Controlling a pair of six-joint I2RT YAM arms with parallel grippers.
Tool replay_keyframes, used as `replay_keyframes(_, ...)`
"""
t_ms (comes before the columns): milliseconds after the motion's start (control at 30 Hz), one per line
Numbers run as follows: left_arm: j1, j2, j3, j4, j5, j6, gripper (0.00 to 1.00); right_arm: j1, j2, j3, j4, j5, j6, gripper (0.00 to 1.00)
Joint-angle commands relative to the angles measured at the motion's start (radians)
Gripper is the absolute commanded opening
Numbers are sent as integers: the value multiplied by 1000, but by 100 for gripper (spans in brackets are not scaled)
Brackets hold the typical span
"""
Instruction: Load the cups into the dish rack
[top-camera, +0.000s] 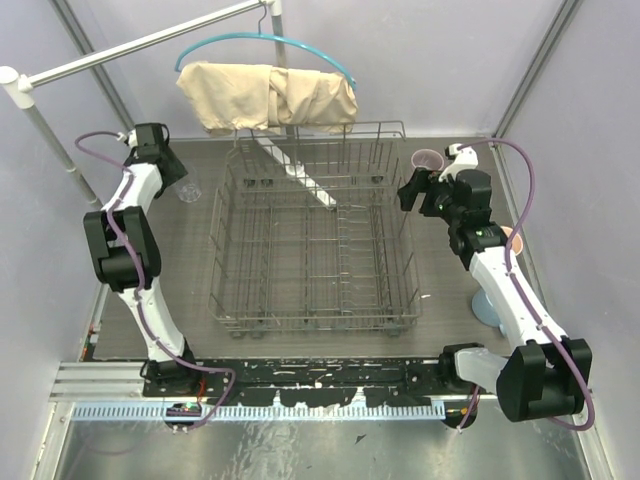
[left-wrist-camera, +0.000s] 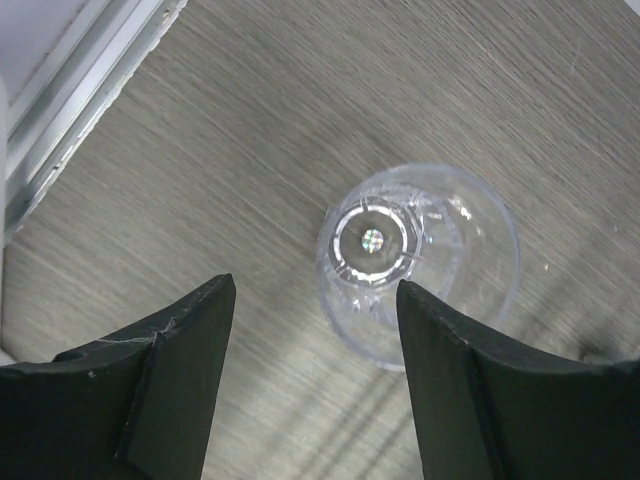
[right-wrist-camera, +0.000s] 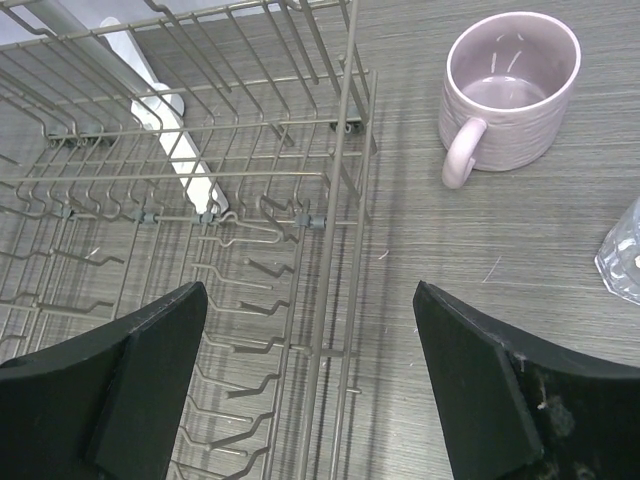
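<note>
The grey wire dish rack (top-camera: 313, 235) stands mid-table with no cups in it. A clear glass tumbler (top-camera: 190, 190) stands left of it; in the left wrist view the tumbler (left-wrist-camera: 420, 262) is just ahead of my open left gripper (left-wrist-camera: 315, 300), near the right finger. My left gripper (top-camera: 175, 172) hovers by it. My right gripper (top-camera: 410, 192) is open and empty over the rack's right rim (right-wrist-camera: 340, 230). The mauve-pink mug (top-camera: 428, 160) stands upright beyond it, also in the right wrist view (right-wrist-camera: 510, 90). A second tumbler (right-wrist-camera: 625, 255) shows at the edge. The peach mug (top-camera: 514, 240) and light blue mug (top-camera: 487, 305) are partly hidden by the right arm.
A beige cloth (top-camera: 268, 95) hangs on a teal hanger from a white rail behind the rack. A white strip (top-camera: 295, 172) lies under the rack's far part. Metal frame posts and walls stand close on both sides.
</note>
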Motion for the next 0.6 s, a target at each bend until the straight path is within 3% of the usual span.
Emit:
replay_keyframes(0, 5, 85, 102, -63, -31, -41, 69, 2, -1, 65, 31, 21, 7, 90)
replay_keyframes(367, 5, 179, 190, -131, -43, -43, 44, 2, 20, 87, 28, 33, 19, 90)
replay_keyframes(567, 5, 176, 198, -139, -30, -42, 13, 2, 20, 91, 15, 40, 25, 90)
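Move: The clear glass stands just beyond the left hand's open fingers, about 3 cm ahead, 3 cm to the right, its middle some 7 cm below. From that hand the middle of the dish rack lies about 37 cm to the right and 10 cm back, some 7 cm lower. From the right hand the glass is far off, about 56 cm left, 14 cm ahead and 18 cm below. The left hand sinks about 4 cm onto the glass's near-left rim, easing slightly forward, and closes its fingers around the wall. ##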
